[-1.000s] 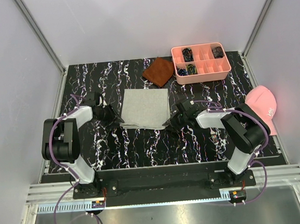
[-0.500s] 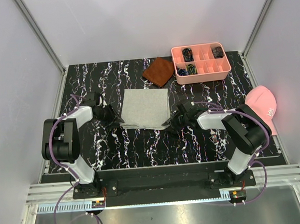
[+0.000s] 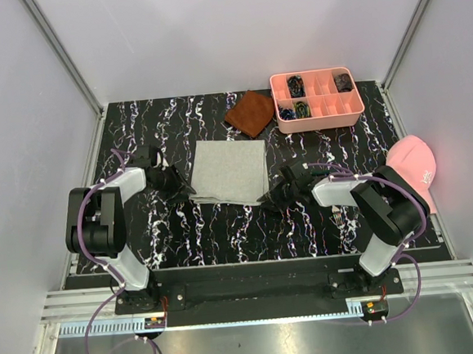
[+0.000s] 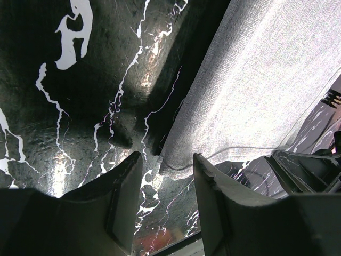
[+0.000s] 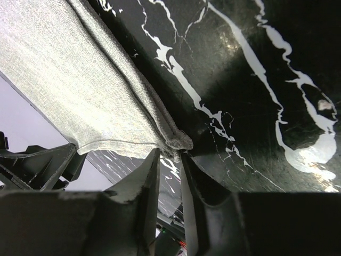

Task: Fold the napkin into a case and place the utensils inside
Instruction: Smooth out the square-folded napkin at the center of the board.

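Observation:
The light grey napkin [image 3: 229, 169] lies flat on the black marbled table, folded into a layered square. My left gripper [image 3: 185, 186] sits low at its near left corner. In the left wrist view the left gripper [image 4: 166, 160] is open, with the napkin [image 4: 256, 80] corner lying just between the fingertips. My right gripper [image 3: 268, 197] is at the near right corner. The right wrist view shows the right gripper [image 5: 169, 154] narrowed onto the bunched corner of the napkin [image 5: 80, 69]. Of the utensils, a slim silver fork [image 3: 339, 215] lies beside the right forearm.
A rust-brown cloth [image 3: 250, 113] lies behind the napkin. A pink compartment tray [image 3: 320, 120] with small dark items stands at the back right. A pink cap [image 3: 416, 167] rests at the table's right edge. White walls enclose three sides.
The right gripper drew back slightly toward the right; its jaws narrowed on the napkin's corner. The left arm and the napkin have not moved.

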Controlling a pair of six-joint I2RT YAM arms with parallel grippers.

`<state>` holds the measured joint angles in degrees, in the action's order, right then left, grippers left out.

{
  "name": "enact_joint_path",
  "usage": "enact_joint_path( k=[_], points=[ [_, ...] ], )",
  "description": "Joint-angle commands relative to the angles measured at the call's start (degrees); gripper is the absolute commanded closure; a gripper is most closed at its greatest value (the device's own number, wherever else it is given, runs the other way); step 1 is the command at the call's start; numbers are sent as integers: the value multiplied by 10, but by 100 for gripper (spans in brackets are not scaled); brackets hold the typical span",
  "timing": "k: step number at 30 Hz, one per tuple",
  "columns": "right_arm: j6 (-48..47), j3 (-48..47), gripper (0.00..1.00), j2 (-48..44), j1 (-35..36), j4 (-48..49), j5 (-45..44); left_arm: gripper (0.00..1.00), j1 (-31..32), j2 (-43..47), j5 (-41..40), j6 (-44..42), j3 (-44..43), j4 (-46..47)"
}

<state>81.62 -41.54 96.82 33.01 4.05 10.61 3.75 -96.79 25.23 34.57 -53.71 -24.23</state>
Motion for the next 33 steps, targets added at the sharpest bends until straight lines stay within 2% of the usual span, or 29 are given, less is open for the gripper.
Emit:
enact_joint_path(
  k=[1,7,11,15,24,33],
  points=[
    [4,2,74,6,7,10,-7,53,3,11,14,-3,10,20],
    [-4,-2,74,13,6,14,-12,52,6,18,16,-4,16,20],
    [-8,0,89,12,6,21,-8,51,7,19,17,-6,20,20],
    [-21,-7,99,2,6,19,-7,50,9,25,19,-5,25,20],
    [-50,-13,100,-43,5,10,-5,49,9,59,10,3,15,6],
    [-60,-19,100,-44,1,10,-2,51,14,28,8,9,6,10]
  ],
)
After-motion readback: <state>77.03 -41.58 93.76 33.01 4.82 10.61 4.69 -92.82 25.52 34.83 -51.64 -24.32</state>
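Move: The napkin's near right corner sits bunched between the right hand's partly open fingers, barely 1 cm below, with the square's middle about 9 cm ahead and 8 cm left. The fork lies some 17 cm right of that hand and 5 cm back; the brown pouch about 24 cm ahead and 2 cm left. From the left hand, the near left corner is practically at the half-open fingertips, about 1 cm below. The right fingers close fully and pinch the top layer's near right corner, holding nearly in place; the hand then raises it about 2 cm, its fingertips tilting slightly forward. The left hand, fingers staying half open around the near left corner, eases back about 1 cm and dips a little, then rises roughly 2 cm. ##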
